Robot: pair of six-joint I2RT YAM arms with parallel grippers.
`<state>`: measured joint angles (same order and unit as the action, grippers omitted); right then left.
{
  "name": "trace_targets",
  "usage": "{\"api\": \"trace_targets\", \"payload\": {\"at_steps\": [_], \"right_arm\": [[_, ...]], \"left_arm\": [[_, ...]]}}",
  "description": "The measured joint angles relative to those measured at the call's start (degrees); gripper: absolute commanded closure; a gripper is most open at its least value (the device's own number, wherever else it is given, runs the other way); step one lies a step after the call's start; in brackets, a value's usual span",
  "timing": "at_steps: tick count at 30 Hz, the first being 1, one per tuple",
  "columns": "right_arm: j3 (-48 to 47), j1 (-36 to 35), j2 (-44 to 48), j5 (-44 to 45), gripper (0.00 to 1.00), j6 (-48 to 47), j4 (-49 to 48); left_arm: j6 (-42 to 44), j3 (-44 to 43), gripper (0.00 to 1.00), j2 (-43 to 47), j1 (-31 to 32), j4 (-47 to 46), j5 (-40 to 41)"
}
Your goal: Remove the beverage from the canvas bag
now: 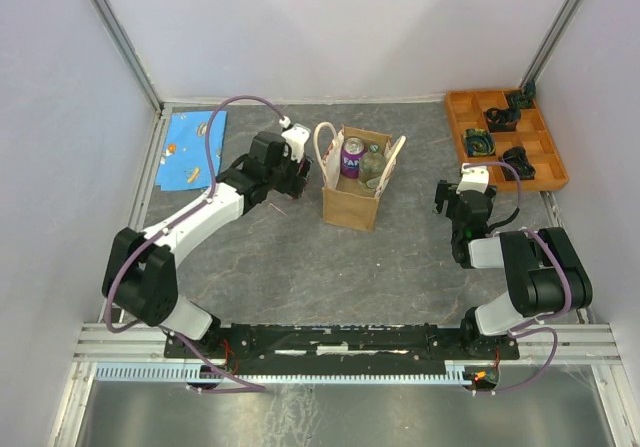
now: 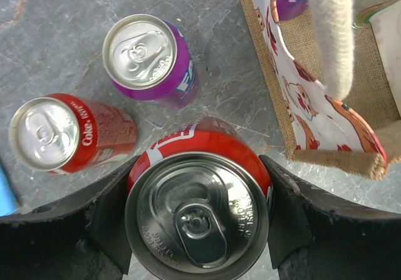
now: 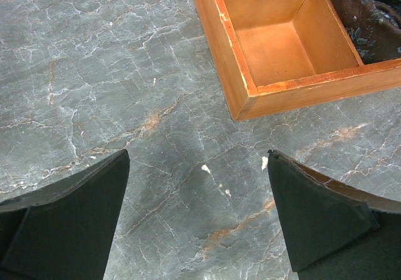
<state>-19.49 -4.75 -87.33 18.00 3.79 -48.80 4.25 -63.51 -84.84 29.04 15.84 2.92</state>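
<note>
The canvas bag (image 1: 352,199) stands upright at mid-table with cream loop handles (image 2: 332,36). Inside it I see a purple can (image 1: 352,157) and a greenish bottle (image 1: 375,167). My left gripper (image 2: 199,161) is just left of the bag (image 2: 313,104), shut on a red can (image 2: 200,198) whose silver top faces the camera. That can is lifted off the table. Beyond it a purple can (image 2: 147,57) and a red Coke can (image 2: 66,133) stand on the table. My right gripper (image 3: 198,161) hangs open over bare table, with nothing between its fingers.
An orange compartment tray (image 1: 505,137) with dark parts sits at the back right, its near corner (image 3: 238,61) just beyond my right gripper. A blue patterned cloth (image 1: 192,147) lies at the back left. Walls enclose the table on three sides.
</note>
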Motion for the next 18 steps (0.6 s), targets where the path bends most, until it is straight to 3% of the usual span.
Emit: {"api": "trace_targets", "payload": {"at_steps": [9, 18], "right_arm": [[0.0, 0.0, 0.0, 0.0, 0.01, 0.0, 0.0], [0.0, 0.0, 0.0, 0.0, 0.01, 0.0, 0.0]], "left_arm": [[-0.1, 0.9, 0.97, -8.2, 0.3, -7.9, 0.0], [-0.4, 0.9, 0.93, -13.9, 0.4, -8.7, 1.2]]}}
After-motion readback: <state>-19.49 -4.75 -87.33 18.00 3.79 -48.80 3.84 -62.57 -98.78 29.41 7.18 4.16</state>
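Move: The coke can is already held in the left hand. Its place, the bare table spot between the grape can and the bag, lies some 15 cm below that hand, about 2 cm ahead and 1 cm right. The grape can stands about 9 cm ahead, the standing coke can 8 cm ahead and 8 cm left, and the bag 4 cm ahead and 15 cm right, with its near handle about 7 cm ahead and right. From the right hand the spot is some 44 cm left, level ahead, 5 cm below. Lower the left gripper about 8 cm with the held coke can, easing forward a couple of centimetres in the first half, then going almost straight down beside the bag, on the near side of the grape can. Tip the fingers slightly further down late on and keep the grip unchanged; the bag's near handle comes up against the gripper's wrist. ##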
